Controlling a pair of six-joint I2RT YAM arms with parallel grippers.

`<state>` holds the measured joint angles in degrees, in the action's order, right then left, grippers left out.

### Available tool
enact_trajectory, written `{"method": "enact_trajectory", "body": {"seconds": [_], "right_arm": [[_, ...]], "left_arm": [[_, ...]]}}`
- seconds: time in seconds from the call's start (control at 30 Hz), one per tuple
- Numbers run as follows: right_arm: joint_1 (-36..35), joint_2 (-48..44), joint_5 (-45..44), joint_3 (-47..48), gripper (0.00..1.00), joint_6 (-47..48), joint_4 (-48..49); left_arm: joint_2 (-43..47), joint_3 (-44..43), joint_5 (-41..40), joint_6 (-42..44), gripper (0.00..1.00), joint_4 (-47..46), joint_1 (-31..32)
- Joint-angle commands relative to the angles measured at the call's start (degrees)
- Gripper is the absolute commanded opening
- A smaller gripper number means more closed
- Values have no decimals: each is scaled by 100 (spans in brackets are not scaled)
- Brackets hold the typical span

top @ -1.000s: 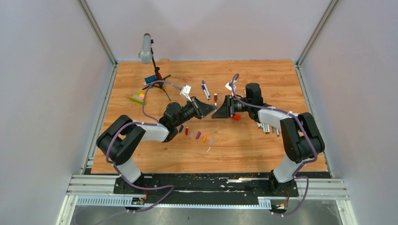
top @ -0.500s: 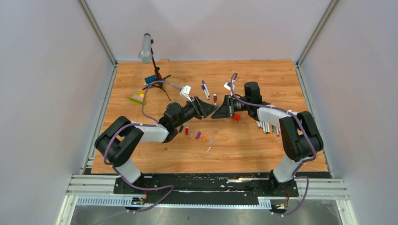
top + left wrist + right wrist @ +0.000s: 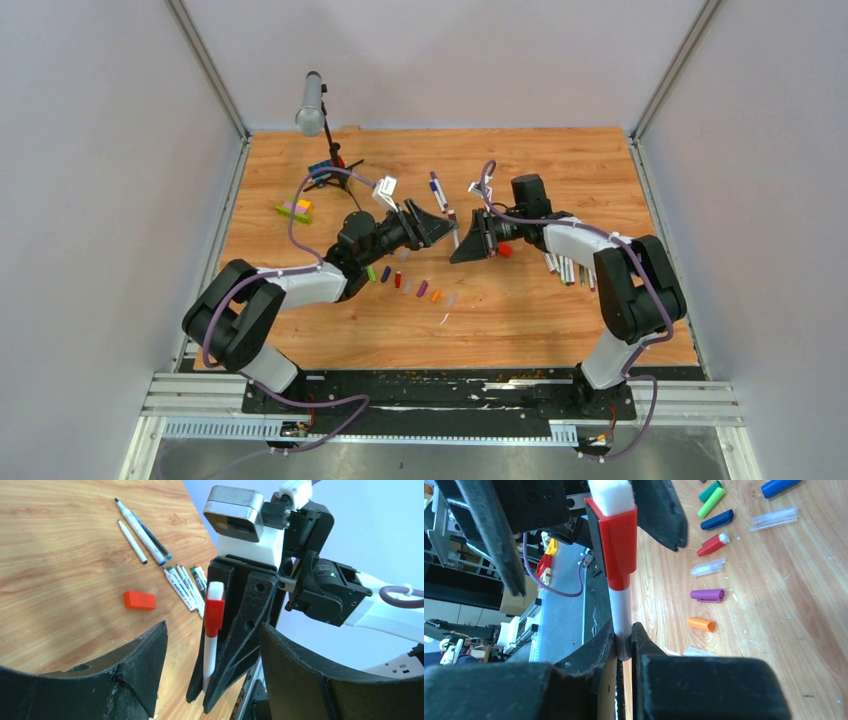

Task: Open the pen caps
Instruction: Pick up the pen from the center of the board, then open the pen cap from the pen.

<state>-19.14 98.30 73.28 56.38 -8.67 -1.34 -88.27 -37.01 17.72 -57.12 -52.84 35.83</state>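
My right gripper (image 3: 624,630) (image 3: 458,250) is shut on the white barrel of a pen (image 3: 620,605) (image 3: 210,652) held above mid-table. Its red cap (image 3: 616,540) (image 3: 214,615) is still on the pen. My left gripper (image 3: 212,630) (image 3: 438,222) faces it, open wide. Its fingers (image 3: 499,530) stand either side of the red cap with a gap on each side. Several loose pen caps (image 3: 707,595) (image 3: 421,288), green, blue, red, clear, purple and orange, lie in a row on the wood below the grippers.
More pens lie in a bunch (image 3: 568,270) (image 3: 185,585) right of centre, and others (image 3: 437,190) (image 3: 142,527) at the back. An orange-red block (image 3: 504,250) (image 3: 139,600) sits under the right arm. A microphone on a tripod (image 3: 311,103) and toy bricks (image 3: 294,210) stand back left.
The left jaws, shut a second ago, have spread wide and that arm has drawn back to the left. The right jaws have closed on the pen's barrel and shifted slightly toward the front of the table.
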Motion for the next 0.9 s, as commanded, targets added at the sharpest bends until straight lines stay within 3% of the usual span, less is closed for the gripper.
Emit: {"method": "enact_trajectory", "body": {"seconds": [0.0,0.13,0.23,0.43,0.53,0.57,0.67,0.73,0.87], "right_arm": [[-127,-105,250,246,0,483,-253],[-190,-71,213,267,0,516,-308],[-201,-66,183,281,0,536,-343],[-209,-83,185,277,0,552,-350],[-213,-95,194,284,0,581,-368],[-209,-98,214,298,6,587,-376],[-188,-124,190,357,37,483,-419],[-156,-147,239,346,43,93,-135],[-125,-246,164,267,44,-438,306]], "left_arm": [[30,-322,19,150,73,254,4],[-38,-456,57,130,67,299,7],[-122,-514,136,85,58,225,8],[-385,-584,377,-87,17,-4,5],[-445,-622,444,-106,4,-49,7],[-437,-627,437,-105,1,-51,3],[-372,-546,418,-96,0,-105,10],[-335,-455,410,-103,0,-181,50],[-384,-261,354,-238,0,-499,152]]}}
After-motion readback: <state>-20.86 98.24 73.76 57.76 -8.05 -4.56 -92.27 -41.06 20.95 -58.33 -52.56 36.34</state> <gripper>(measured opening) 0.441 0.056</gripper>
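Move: The right hand already holds the white pen by its lower end. Its red cap is about 2 cm ahead and 2 cm to the right of the left hand, level with it, and about 5 cm ahead of, 1 cm left of and 5 cm above the right hand. On the table, some 18 cm below the left hand, the orange cap lies 7 cm back and 2 cm left, and the red block 6 cm ahead and 16 cm right. The left fingers close from wide open and begin to pinch the red-capped upper end of the pen, the hand easing about 2 cm to the right onto it. The right hand, still gripping the lower barrel, draws back about 1.5 cm with the pen and then, once the left has shut, opens partway and lets go, staying close around the pen. ##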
